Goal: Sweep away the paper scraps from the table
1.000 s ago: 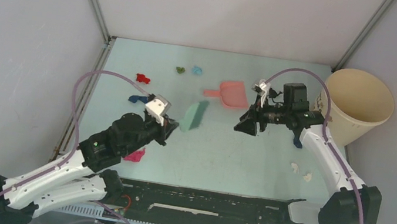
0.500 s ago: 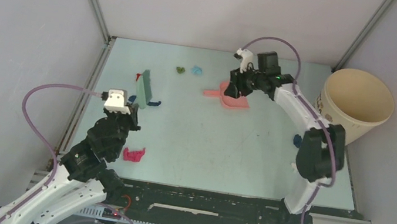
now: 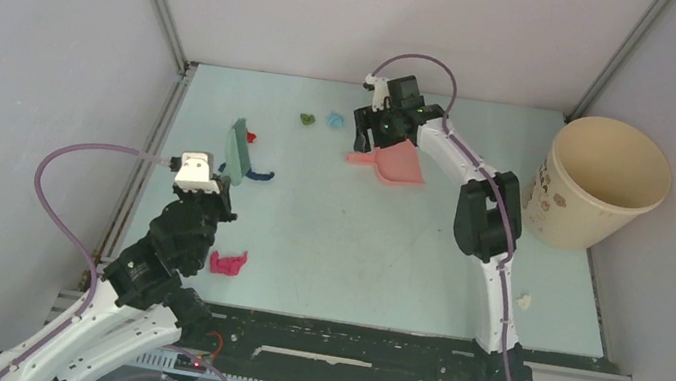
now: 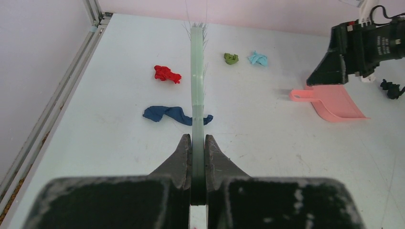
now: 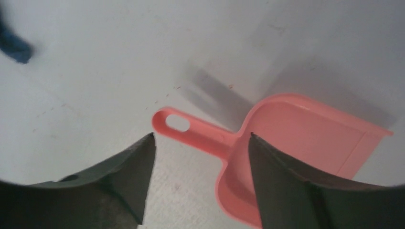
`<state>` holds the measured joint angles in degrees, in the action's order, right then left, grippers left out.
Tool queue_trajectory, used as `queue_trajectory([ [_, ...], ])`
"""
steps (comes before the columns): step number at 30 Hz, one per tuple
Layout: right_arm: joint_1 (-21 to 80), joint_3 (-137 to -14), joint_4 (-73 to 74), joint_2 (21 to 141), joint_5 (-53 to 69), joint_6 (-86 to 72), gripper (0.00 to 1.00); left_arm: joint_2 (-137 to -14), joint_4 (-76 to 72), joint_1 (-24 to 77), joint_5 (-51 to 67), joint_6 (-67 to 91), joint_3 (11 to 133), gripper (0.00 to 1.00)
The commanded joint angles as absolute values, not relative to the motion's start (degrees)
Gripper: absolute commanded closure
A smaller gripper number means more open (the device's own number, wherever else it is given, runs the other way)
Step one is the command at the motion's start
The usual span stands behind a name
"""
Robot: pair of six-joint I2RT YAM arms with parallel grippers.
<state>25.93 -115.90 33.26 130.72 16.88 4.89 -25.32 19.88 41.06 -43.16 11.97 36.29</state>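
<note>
The teal-green brush (image 3: 239,148) stands on edge, gripped in my shut left gripper (image 3: 216,190); in the left wrist view the brush (image 4: 197,81) runs straight ahead from the gripper (image 4: 195,143). A dark blue scrap (image 4: 165,113) lies under the brush, and a red scrap (image 4: 167,74) lies near it. Green (image 3: 306,119) and light blue (image 3: 333,119) scraps lie farther back. A magenta scrap (image 3: 227,262) lies near the left arm. A white scrap (image 3: 524,301) lies at the right. My right gripper (image 5: 200,143) is open, its jaws above the handle of the salmon-pink dustpan (image 5: 296,143).
A large beige cup (image 3: 601,182) stands at the table's right edge. The table (image 3: 356,244) has metal rails on its left side and grey walls around it. The right arm stretches across the table's right half to the dustpan (image 3: 391,161).
The left gripper carried the brush from the table's middle to the left, over the dark blue scrap. The right arm swung back and left, over the dustpan handle.
</note>
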Motion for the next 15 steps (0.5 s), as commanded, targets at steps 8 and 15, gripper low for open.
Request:
queue_trajectory([
  [8, 28.9, -126.2, 29.1, 138.0, -9.7, -2.9, 0.0, -26.6, 18.0, 40.7, -42.6, 12.7, 36.1, 1.0],
  [15, 30.1, -127.0, 28.9, 140.1, -11.7, -0.7, 0.0, -26.9, 18.0, 40.6, -43.0, 12.5, 36.0, 1.0],
])
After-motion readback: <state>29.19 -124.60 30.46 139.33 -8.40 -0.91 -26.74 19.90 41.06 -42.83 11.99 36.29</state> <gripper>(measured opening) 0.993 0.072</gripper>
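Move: The pink dustpan lies close under my right hand: its middle is about 3 cm ahead, 4 cm to the right and some 7 cm below. Farther out, the light-blue scrap is roughly 14 cm ahead and 10 cm left, the green scrap about 13 ahead and 17 left, and the white scrap 10 ahead and 17 right. From my left hand, which holds the green brush, the dustpan is some 28 cm ahead, 29 cm right and 23 cm below. I carry my empty right hand about 5 cm forward over the dustpan, past where the handle joins the pan, sinking some 2 cm as I go. Meanwhile I spread the fingers fully open and turn the wrist about 20 degrees clockwise, so they swing from slanting left-forward to pointing mostly forward and down. ##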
